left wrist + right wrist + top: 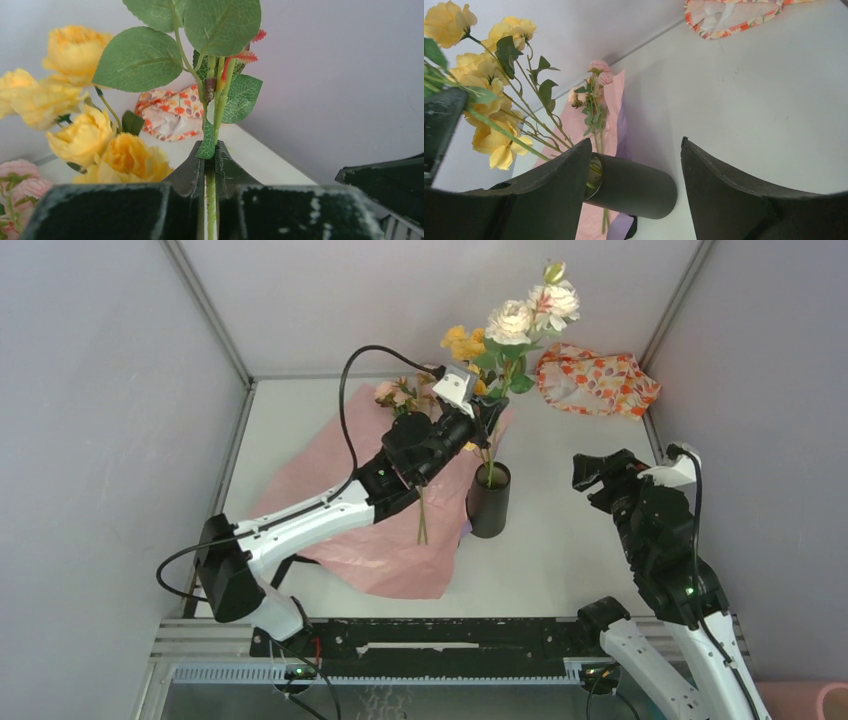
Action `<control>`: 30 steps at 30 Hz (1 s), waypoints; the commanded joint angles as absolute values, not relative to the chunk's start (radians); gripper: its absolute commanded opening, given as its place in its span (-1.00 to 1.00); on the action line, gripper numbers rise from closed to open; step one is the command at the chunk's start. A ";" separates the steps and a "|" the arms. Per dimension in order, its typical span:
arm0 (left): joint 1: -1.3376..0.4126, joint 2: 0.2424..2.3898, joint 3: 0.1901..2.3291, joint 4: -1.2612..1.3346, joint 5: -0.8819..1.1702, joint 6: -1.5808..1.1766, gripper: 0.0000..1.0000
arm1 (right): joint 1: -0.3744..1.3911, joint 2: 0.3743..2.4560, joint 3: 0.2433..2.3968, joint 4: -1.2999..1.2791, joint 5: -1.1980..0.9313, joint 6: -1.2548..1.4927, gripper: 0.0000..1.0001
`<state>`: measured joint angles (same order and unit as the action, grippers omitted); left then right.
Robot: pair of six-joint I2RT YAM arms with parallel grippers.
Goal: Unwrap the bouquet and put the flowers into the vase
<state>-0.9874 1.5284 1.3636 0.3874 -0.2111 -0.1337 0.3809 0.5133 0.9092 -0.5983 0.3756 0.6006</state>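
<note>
The black vase [488, 502] stands mid-table with white-pink roses [530, 312] and yellow roses [462, 342] rising from it. My left gripper [487, 420] is well above the vase's rim, shut on a green flower stem [211, 200] with leaves [137, 60] above the jaws. The bouquet's paper [370, 520] lies opened flat, pink side up, left of the vase, and a pink rose sprig [396, 393] lies on it. My right gripper [598, 478] hovers open to the right of the vase [634, 187], apart from it.
An orange-flowered patterned cloth [597, 380] lies at the back right corner. Grey walls close in the table on three sides. A purple paper edge and a bit of black ribbon [631, 227] show at the vase's foot.
</note>
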 commanded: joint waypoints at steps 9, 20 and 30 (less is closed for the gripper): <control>-1.033 1.509 1.250 0.458 -0.289 -0.169 -0.10 | 0.380 0.537 0.908 -0.543 0.350 0.602 0.49; -1.049 1.408 1.157 0.426 -0.336 -0.201 0.13 | 0.380 0.552 0.908 -0.502 0.309 0.601 0.49; -1.107 1.193 1.148 0.338 -0.458 -0.166 0.16 | 0.380 0.550 0.910 -0.429 0.252 0.567 0.50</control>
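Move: The white flowers' stems, still pinched in the left fingers, reach down into the vase, whose middle is about 31 cm below the left hand, 5 cm ahead and 3 cm to its right. The yellow flowers' heads lean out of the vase some 13 cm ahead of that hand, 2 cm left, level with it. The pink flowers lie about 21 cm ahead, 17 cm left and 39 cm below. From the right hand the vase is roughly 11 cm ahead, 17 cm left, 22 cm below. The white flowers' stems are let go: the left fingers spread from nearly shut to a bit over half open while that hand sinks about 8 cm, tipping slightly down. Then it rises again by some 7 cm, drawing back and to the left, clear of the stems and away from the vase. The open right hand drifts about 2 cm left. ##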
